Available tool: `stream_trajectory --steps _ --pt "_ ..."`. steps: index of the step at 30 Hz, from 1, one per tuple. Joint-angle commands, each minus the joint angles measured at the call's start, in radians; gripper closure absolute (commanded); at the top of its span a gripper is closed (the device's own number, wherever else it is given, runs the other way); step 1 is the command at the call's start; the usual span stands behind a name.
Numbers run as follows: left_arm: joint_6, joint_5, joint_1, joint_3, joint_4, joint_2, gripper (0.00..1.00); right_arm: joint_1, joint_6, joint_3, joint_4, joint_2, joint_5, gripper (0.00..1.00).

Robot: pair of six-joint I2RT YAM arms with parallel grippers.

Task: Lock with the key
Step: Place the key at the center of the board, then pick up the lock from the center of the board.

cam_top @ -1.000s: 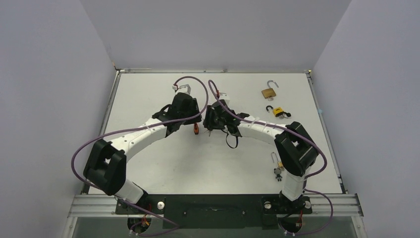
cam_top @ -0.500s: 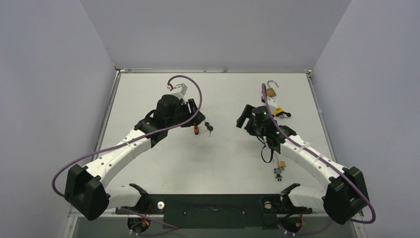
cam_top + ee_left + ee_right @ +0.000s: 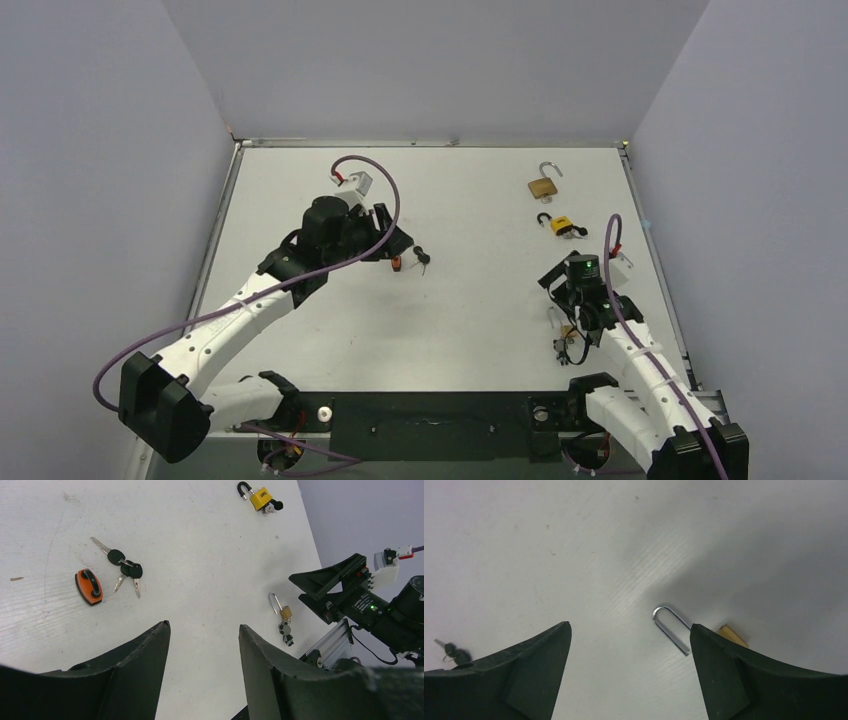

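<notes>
A bunch of black-headed keys point(image 3: 422, 258) point(image 3: 125, 570) lies loose on the table beside a small orange padlock point(image 3: 397, 263) point(image 3: 89, 586). My left gripper point(image 3: 388, 240) point(image 3: 202, 627) hovers just left of them, open and empty. A small brass padlock point(image 3: 566, 331) point(image 3: 285, 613) with an open shackle point(image 3: 671, 627) and a panda charm point(image 3: 287, 632) lies near the front right. My right gripper point(image 3: 562, 298) point(image 3: 630, 625) hangs open right over it, the brass body point(image 3: 731, 634) half hidden behind the right finger. The keys point(image 3: 451, 652) show small at the left of the right wrist view.
A larger brass padlock point(image 3: 543, 185) with its shackle open lies at the back right. A yellow padlock point(image 3: 562, 226) point(image 3: 261, 499) lies a little nearer. Grey walls close in the table on three sides, and the metal rail point(image 3: 430, 410) runs along the front edge.
The right arm swung from the table's middle back to the near right, its jaws opening. The left gripper drew back left and opened a little. The keys now lie free on the table.
</notes>
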Motion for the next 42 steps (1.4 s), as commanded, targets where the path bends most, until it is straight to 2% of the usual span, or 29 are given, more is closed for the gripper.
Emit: stream_trajectory --steps 1,6,14,23,31,38,42 --pt "-0.001 0.037 0.027 -0.013 0.059 -0.032 0.5 -0.099 0.091 -0.055 -0.067 -0.026 -0.01 0.16" --pt "-0.001 0.076 0.077 -0.027 0.062 -0.041 0.5 -0.176 0.166 -0.097 -0.115 -0.054 0.011 0.19" --pt "-0.008 0.102 0.115 -0.029 0.066 -0.041 0.5 -0.22 0.288 -0.091 -0.191 -0.053 0.031 0.31" --pt "-0.023 0.105 0.12 -0.036 0.081 -0.031 0.51 -0.239 0.304 -0.063 -0.197 0.052 -0.005 0.35" --pt "-0.029 0.119 0.141 -0.037 0.084 -0.023 0.5 -0.274 0.325 -0.071 -0.175 0.111 -0.028 0.46" --pt "-0.039 0.132 0.154 -0.043 0.096 -0.012 0.51 -0.276 0.328 -0.083 -0.144 0.147 -0.06 0.51" --pt "-0.048 0.134 0.159 -0.047 0.101 -0.007 0.51 -0.276 0.318 -0.083 -0.135 0.195 -0.081 0.6"
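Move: The small brass padlock lies about 6 cm back, 4 cm to the right and 8 cm below the right hand, its open shackle towards the board's far side. Its small key ring sits some 4 cm nearer the base than the padlock and 2 cm to its left. The yellow padlock is roughly 20 cm ahead of the right hand and 7 cm to its right, also on the board. From the left hand the brass padlock is some 36 cm right, 10 cm back and 23 cm below. The small brass padlock is what the empty right hand comes down on: it sinks about 7 cm while drawing back and to the right, the sideways part mostly early. The wrist turns some 30 degrees clockwise and tips further down as the fingers close to about half their gap, ending on either side of the padlock's body. The left hand drifts about 3 cm left and slightly forward, still open and empty. ##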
